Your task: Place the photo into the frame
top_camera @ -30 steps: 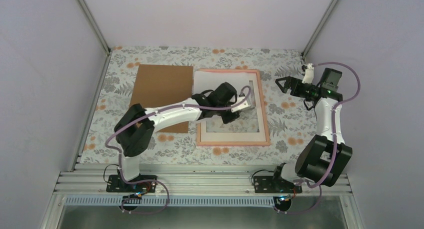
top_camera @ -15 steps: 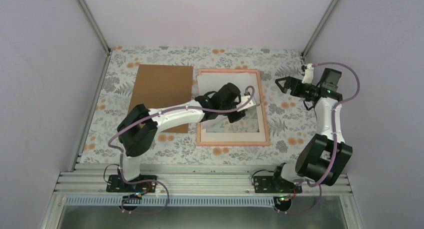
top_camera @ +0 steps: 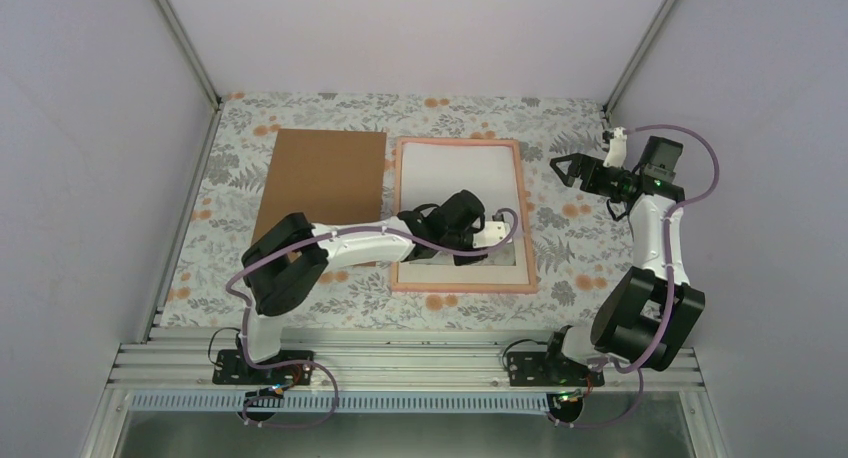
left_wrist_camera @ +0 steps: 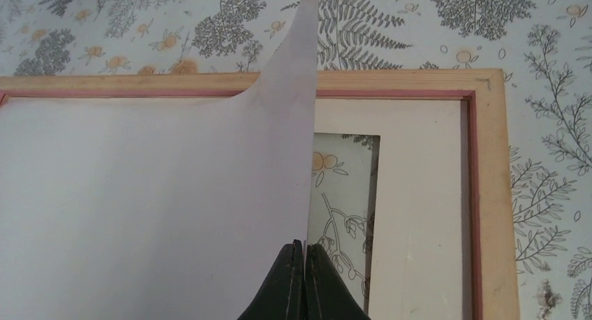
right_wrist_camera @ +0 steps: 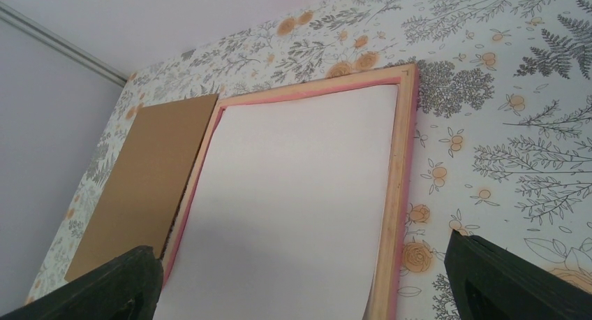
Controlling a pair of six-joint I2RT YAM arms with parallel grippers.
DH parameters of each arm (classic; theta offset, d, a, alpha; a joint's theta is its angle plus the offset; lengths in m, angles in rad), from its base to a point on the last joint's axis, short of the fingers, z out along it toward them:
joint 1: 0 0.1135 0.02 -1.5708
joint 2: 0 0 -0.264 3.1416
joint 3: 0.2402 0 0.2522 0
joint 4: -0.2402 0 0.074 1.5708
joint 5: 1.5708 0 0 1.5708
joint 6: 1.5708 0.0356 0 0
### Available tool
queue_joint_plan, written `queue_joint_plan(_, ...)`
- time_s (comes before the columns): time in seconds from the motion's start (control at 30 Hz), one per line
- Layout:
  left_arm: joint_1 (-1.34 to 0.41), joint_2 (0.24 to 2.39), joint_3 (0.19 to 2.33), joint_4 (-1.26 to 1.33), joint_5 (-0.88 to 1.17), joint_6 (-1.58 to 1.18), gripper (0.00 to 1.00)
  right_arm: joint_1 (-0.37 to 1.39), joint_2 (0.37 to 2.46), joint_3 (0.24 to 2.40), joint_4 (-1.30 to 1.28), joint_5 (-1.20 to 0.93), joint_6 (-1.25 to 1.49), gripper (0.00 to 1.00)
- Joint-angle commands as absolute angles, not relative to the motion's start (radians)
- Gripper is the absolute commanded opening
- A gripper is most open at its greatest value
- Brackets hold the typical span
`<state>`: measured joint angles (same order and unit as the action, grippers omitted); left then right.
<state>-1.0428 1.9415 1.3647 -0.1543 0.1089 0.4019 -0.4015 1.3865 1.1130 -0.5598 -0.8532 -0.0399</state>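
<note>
The photo (top_camera: 455, 173) lies white back up inside the pink frame (top_camera: 465, 287), squared to its far end. My left gripper (top_camera: 497, 236) is low over the frame's near part, shut on the photo's near edge. In the left wrist view the gripper (left_wrist_camera: 305, 244) pinches that edge, and the sheet (left_wrist_camera: 139, 208) curls up at one corner. Beside it the frame's white mat (left_wrist_camera: 419, 215) and pale rail (left_wrist_camera: 492, 194) show. My right gripper (top_camera: 563, 168) hangs open to the right of the frame, holding nothing. Its wrist view shows the photo (right_wrist_camera: 300, 180) and the frame (right_wrist_camera: 398, 166).
A plain brown cardboard board (top_camera: 325, 188) lies flat on the floral tablecloth, a small gap away from the frame's left side; it shows too in the right wrist view (right_wrist_camera: 139, 180). Metal posts and grey walls close in the table on three sides.
My left gripper has pulled the photo toward the near side. The sheet, skewed over the frame's far left a second ago, now lies square inside it. The right arm has not moved.
</note>
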Motion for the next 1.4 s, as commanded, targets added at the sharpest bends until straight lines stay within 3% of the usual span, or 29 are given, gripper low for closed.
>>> queue_joint_plan(0.0, -1.041, 1.900, 1.342, -0.099, 0.109, 0.459, 0.02, -0.413, 1.396, 1.097, -0.552, -0.880, -0.044, 1.00)
queue_joint_plan(0.57, -1.040, 1.976, 1.419, -0.200, 0.151, 0.448, 0.04, -0.413, 1.396, 1.096, -0.551, -0.879, -0.046, 1.00)
queue_joint_plan(0.8, -1.039, 1.953, 1.421, -0.233, 0.177, 0.438, 0.42, -0.412, 1.397, 1.095, -0.551, -0.882, -0.047, 1.00)
queue_joint_plan(0.97, -1.041, 1.909, 1.471, -0.300, 0.265, 0.397, 0.61, -0.413, 1.403, 1.097, -0.558, -0.884, -0.062, 1.00)
queue_joint_plan(1.13, -1.042, 1.843, 1.483, -0.340, 0.297, 0.384, 0.98, -0.411, 1.429, 1.120, -0.583, -0.889, -0.089, 1.00)
queue_joint_plan(1.37, -0.992, 1.724, 1.426, -0.320, 0.270, 0.378, 1.00, -0.396, 1.445, 1.142, -0.590, -0.894, -0.123, 1.00)
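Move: The left hand already pinches the near edge of the face-down photo, whose far part lies over the mat. The photo is bound for the frame, its middle about 9 cm ahead, 3 cm left and some 4 cm below. The frame's near bar runs about 7 cm behind the hand, centred 3 cm left; the brown board lies 13 cm ahead and 36 cm left. From the right hand, the frame's middle is 9 cm back, 19 cm left and 16 cm below. Almost still at first, keeping hold of the photo's near edge, the left hand then dips about 1 cm into the frame and opens wide, letting go while it draws back some 2.5 cm towards the near bar. It then rises roughly 8 cm clear, fingers open. The open, empty right hand sinks about 2 cm late on. ##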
